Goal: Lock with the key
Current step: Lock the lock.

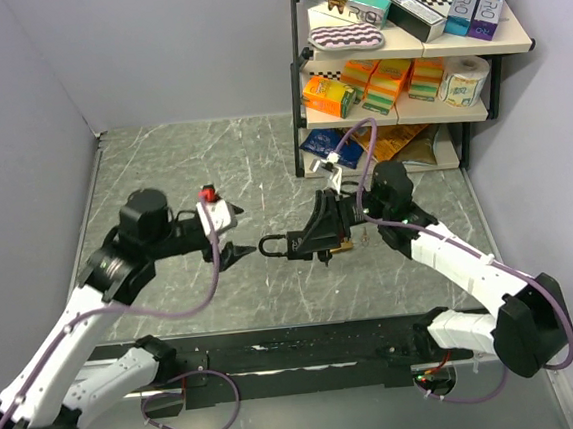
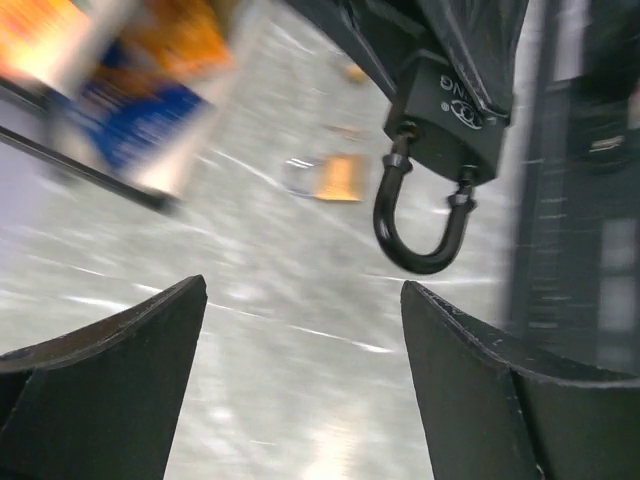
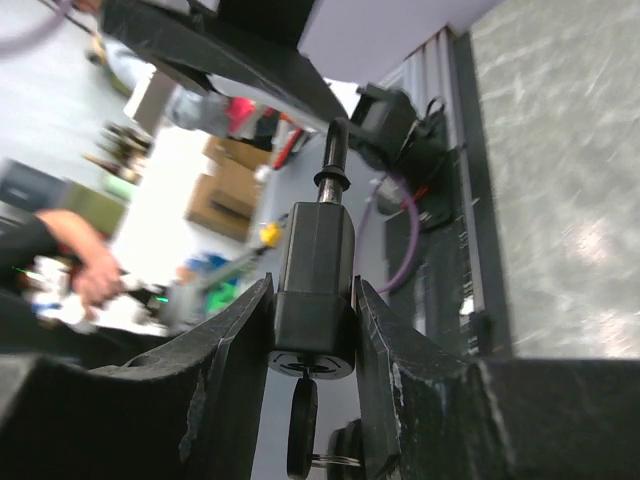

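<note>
My right gripper (image 1: 320, 234) is shut on the body of a black padlock (image 1: 294, 242) and holds it above the table, its shackle (image 1: 269, 244) pointing left. In the right wrist view the padlock (image 3: 315, 285) sits squeezed between both fingers. A black-headed key (image 3: 303, 425) sticks out of its underside, with a key ring beside it. My left gripper (image 1: 240, 233) hangs open just left of the shackle, not touching it. From the left wrist, the shackle (image 2: 420, 228) hangs ahead of my spread fingers (image 2: 478, 380) with bare table between them.
A shelf unit (image 1: 403, 49) with boxes, packets and a paper roll stands at the back right. A small orange object (image 2: 335, 178) lies on the marbled table (image 1: 183, 173). A black rail (image 1: 308, 348) runs along the near edge. Grey walls close the left and back.
</note>
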Motion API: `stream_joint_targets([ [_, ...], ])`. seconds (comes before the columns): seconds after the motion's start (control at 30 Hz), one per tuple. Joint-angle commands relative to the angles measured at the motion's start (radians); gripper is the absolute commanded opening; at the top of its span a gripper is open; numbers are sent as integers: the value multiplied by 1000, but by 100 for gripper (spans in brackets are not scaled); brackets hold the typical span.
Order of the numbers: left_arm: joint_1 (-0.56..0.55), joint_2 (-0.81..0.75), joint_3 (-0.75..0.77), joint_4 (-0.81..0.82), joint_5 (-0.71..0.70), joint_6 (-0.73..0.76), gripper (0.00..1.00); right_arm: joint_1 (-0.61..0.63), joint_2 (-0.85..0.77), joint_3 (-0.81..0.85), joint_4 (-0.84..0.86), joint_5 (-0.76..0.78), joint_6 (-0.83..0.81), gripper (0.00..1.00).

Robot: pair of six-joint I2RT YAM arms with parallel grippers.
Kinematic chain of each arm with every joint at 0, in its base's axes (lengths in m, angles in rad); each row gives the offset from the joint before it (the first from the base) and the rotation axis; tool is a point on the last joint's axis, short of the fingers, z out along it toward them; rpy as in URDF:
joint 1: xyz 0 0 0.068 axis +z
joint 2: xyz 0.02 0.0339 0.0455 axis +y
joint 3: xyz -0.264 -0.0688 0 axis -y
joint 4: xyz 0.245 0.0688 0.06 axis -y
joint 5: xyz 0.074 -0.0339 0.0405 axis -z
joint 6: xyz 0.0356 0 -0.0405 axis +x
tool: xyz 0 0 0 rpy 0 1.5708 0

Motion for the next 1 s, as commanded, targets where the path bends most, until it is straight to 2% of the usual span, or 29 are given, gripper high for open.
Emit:
stream_joint_targets([
  [0.0,-63,-133,-91,158,-154,350,83,-13,4,-63,365,-7,347,0],
  [0.07,-118,-177,-169,221,-195,450,79,-19,31,-92,431,5,466,0],
  [0.17,-181,-227,-232,238,-215,666,76,-22,54,-109,497,28,552,0],
  [0.3,-218,-217,-243,209,-200,771,76,-26,67,-112,520,40,600,0],
  [0.7,-323,-184,-258,318,-249,733,72,-26,57,-118,525,28,603,0],
  [0.97,-393,-166,-271,361,-297,748,55,-22,70,-129,560,40,648,0],
])
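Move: Between the two grippers, the black lock juts out of the right hand's closed fingers, its middle some 3 cm to that hand's left, level with it. From the left hand its shackle lies about 6 cm right, 3 cm back and at about the same height; the lock's keys dangle 15 cm right, 6 cm back and 3 cm lower. The gold padlock lies on the table, around 21 cm right, 6 cm ahead and 22 cm down. Rolling about 50 degrees around its pointing direction, forward side lifting, the left hand eases about 3 cm back and 3 cm right towards the black lock's shackle, its still-open fingers narrowing around it late on. The right hand keeps its hold on the lock and rolls some 20 degrees, forward side down, dipping nearly 2 cm and coming back up. ##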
